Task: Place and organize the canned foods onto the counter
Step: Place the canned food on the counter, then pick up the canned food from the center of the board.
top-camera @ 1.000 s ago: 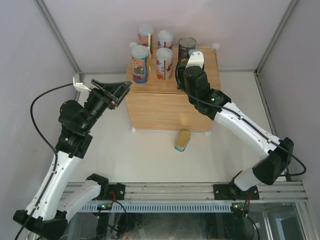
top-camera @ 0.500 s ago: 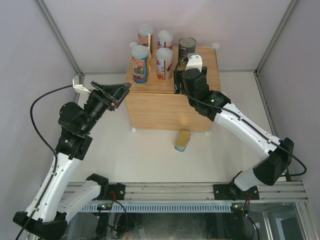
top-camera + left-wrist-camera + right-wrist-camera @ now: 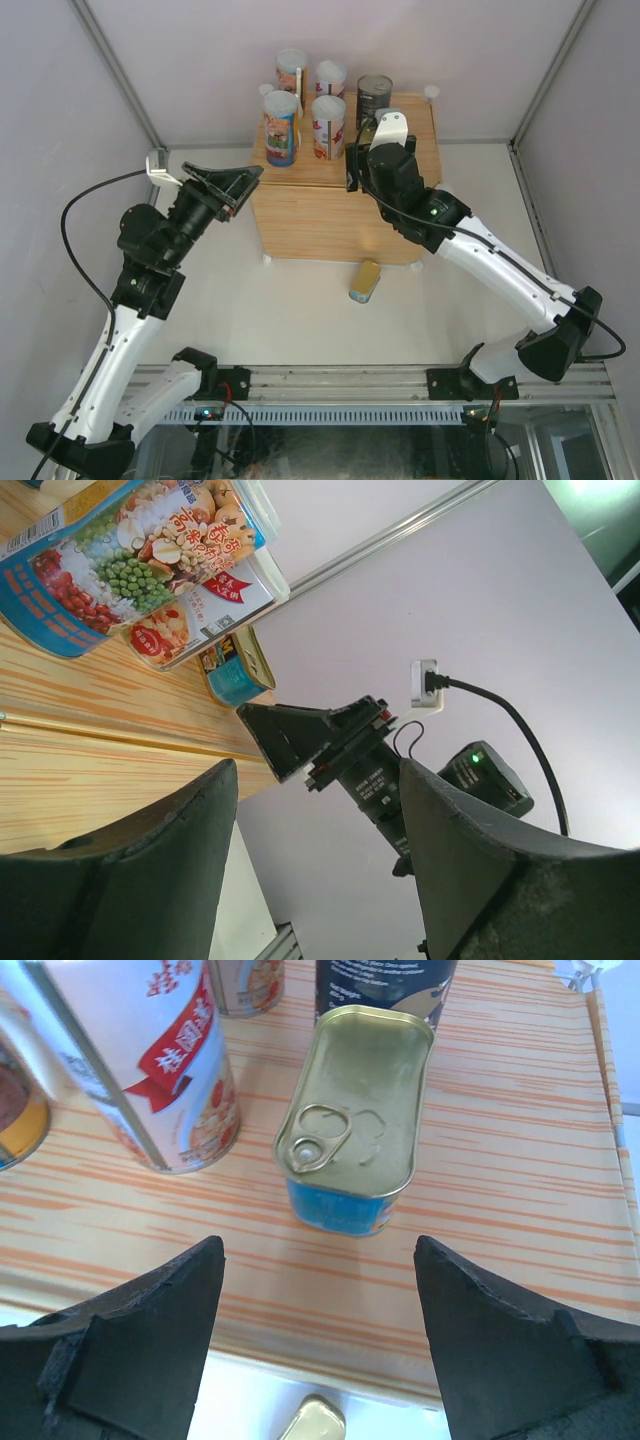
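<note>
Four tall white-lidded cans (image 3: 305,100) and a dark can (image 3: 374,96) stand at the back of the wood-grain counter (image 3: 330,215). A gold tin with a blue side (image 3: 358,1110) lies flat on the counter (image 3: 500,1210) in front of the dark can; the right arm hides it in the top view. My right gripper (image 3: 318,1250) is open and empty, just short of this tin, above the counter's front part (image 3: 358,165). A second gold tin (image 3: 365,279) lies on the table in front of the counter. My left gripper (image 3: 238,182) is open and empty at the counter's left edge.
White walls with metal frame rails enclose the table on three sides. The right arm's wrist camera with a black cable (image 3: 425,685) shows in the left wrist view. White round connectors (image 3: 431,92) stick out at the counter's corners.
My right gripper has drawn back a little toward the counter's front, away from the gold tin on the counter. The left arm has hardly moved.
</note>
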Motion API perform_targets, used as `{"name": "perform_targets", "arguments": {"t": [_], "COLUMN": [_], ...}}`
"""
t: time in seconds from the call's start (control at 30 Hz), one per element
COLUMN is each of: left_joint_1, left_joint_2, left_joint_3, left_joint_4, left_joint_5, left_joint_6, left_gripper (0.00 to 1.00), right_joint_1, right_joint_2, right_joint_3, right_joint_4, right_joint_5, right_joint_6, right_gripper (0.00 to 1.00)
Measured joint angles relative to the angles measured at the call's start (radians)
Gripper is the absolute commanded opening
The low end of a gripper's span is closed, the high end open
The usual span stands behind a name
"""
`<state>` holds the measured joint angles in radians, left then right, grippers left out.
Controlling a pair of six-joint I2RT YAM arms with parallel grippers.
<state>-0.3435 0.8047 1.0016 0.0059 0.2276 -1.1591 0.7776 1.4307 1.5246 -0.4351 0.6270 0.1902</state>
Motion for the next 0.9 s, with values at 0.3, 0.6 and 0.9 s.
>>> {"name": "perform_targets", "arguments": {"t": [0.3,0.6,0.9], "left_joint_1": [0.009,0.020,0.020], "left_joint_2": [-0.001,0.018,0.030], "left_joint_3": [-0.008,-0.040,-0.041], "left_joint_4": [0.022,0.079,0.091], "left_joint_5": [-0.013,-0.017,-0.050], "left_joint_6": [-0.004,-0.035,-0.032], "left_gripper": [0.70,0.79,1.00], "right_joint_1": [0.090,0.291,0.457], "right_joint_2": [-0.093,-0.238,-0.296], "right_joint_3": [-0.003,-0.061,-0.146], "right_joint_4": [-0.053,-0.127,-0.345], "right_joint_5": [0.058,0.200,0.318], "right_joint_6": [0.000,0.041,0.254], "right_gripper": [0.76,0.77,0.78]}}
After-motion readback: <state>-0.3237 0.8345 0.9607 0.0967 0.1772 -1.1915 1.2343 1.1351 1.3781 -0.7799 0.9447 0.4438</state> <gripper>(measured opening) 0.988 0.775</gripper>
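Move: The last tin, alone on the counter, lies about 10 cm back from the right hand, 1 cm to its right and some 32 cm below. The tin just set on the wooden box is about 5 cm ahead, 1 cm right and 3 cm below, with a red-label can about 6 cm left of it, and a dark can stands 7 cm beyond that tin. From the left hand, the last tin is roughly level, 19 cm to the right and 42 cm below. The open right hand draws back about 15 cm from the placed tin, arching up 5 cm, then down. ##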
